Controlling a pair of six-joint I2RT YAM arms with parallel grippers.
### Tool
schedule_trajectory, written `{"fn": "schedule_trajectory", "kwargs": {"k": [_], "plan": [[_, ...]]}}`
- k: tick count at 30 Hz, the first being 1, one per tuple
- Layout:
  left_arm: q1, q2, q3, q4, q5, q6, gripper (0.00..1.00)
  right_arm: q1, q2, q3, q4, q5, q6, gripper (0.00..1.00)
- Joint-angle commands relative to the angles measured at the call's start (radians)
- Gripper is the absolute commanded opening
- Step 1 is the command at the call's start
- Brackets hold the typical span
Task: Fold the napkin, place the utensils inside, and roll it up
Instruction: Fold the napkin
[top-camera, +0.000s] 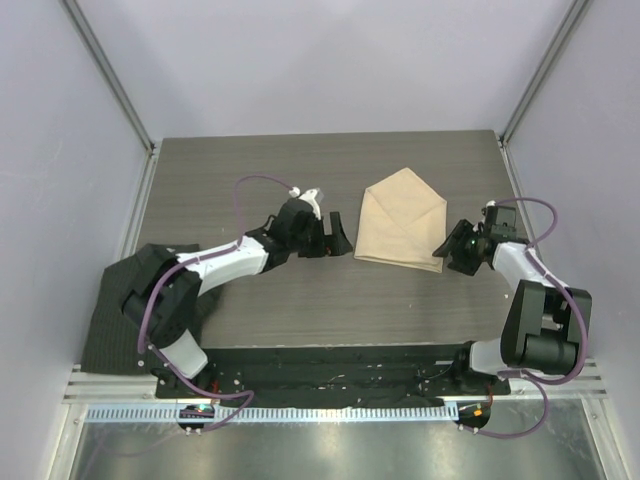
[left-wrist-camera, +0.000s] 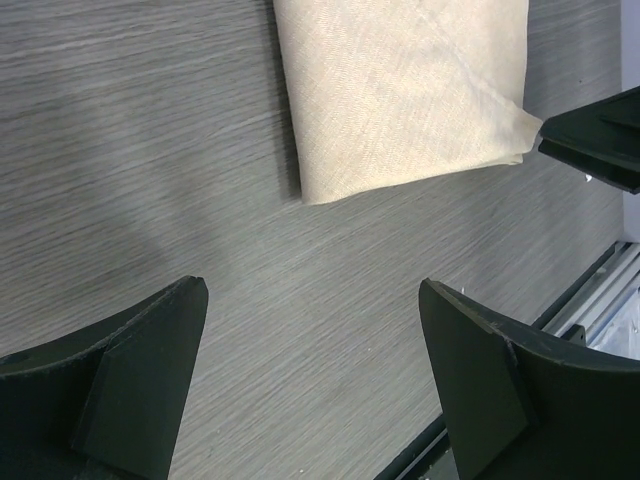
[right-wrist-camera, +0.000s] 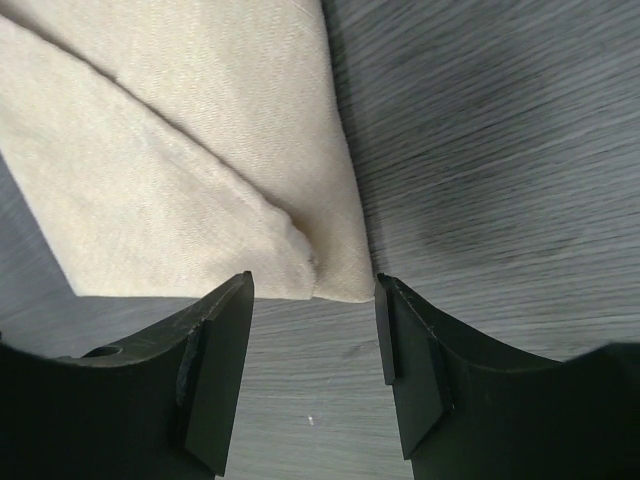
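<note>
The beige napkin (top-camera: 403, 220) lies folded into a pointed shape at the centre right of the table. My left gripper (top-camera: 342, 237) hovers just left of it, open wide over bare wood (left-wrist-camera: 312, 288), with the napkin (left-wrist-camera: 400, 90) a short way ahead of its fingertips. My right gripper (top-camera: 445, 253) sits at the napkin's near right corner. Its jaws are open (right-wrist-camera: 313, 282), and the corner of the napkin (right-wrist-camera: 180, 150) lies at their mouth, unpinched. The utensils are out of view.
A dark ribbed cloth (top-camera: 105, 320) lies at the table's near left, under the left arm's base. One finger of the right gripper (left-wrist-camera: 600, 135) shows in the left wrist view. The grey wooden table (top-camera: 300, 170) is walled at the back and both sides.
</note>
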Motion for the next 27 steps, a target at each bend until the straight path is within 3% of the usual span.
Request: {"fn": "schedule_trajectory", "kwargs": {"k": [1,10,21,27], "plan": [[0.018,-0.046,-0.013,0.02,0.009,-0.021,0.92,-0.004,0.031,0.021,0.035,0.064,-0.042,0.59],[0.045,-0.049,-0.013,0.017,0.032,-0.026,0.92,-0.004,0.105,0.013,0.076,0.05,-0.052,0.54],[0.082,-0.056,-0.016,0.017,0.05,-0.026,0.92,0.001,0.136,-0.005,0.094,-0.01,-0.064,0.15],[0.088,0.016,-0.009,0.115,0.095,-0.082,0.91,0.012,0.127,-0.033,0.098,-0.013,-0.067,0.04]]}}
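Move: The right hand hangs open just above the folded napkin's near right corner, which is about 4 cm straight below it, practically level fore and aft and sideways. From this hand the napkin's near left corner lies some 19 cm to the left and 2 cm ahead, and its far peak roughly 25 cm ahead and 8 cm left. From the left hand that near right corner is about 24 cm to the right, 2 cm back and 9 cm lower. The right hand sinks about 3.5 cm, almost straight down onto the napkin's near right corner, quickly at first and then easing off, and from partway down its fingers close from a little over half open to nearly shut, pinching the cloth of that corner against the table side of the fold. Meanwhile the left hand, still wide open and empty, drifts about 3 cm left and forward, away from that corner. ##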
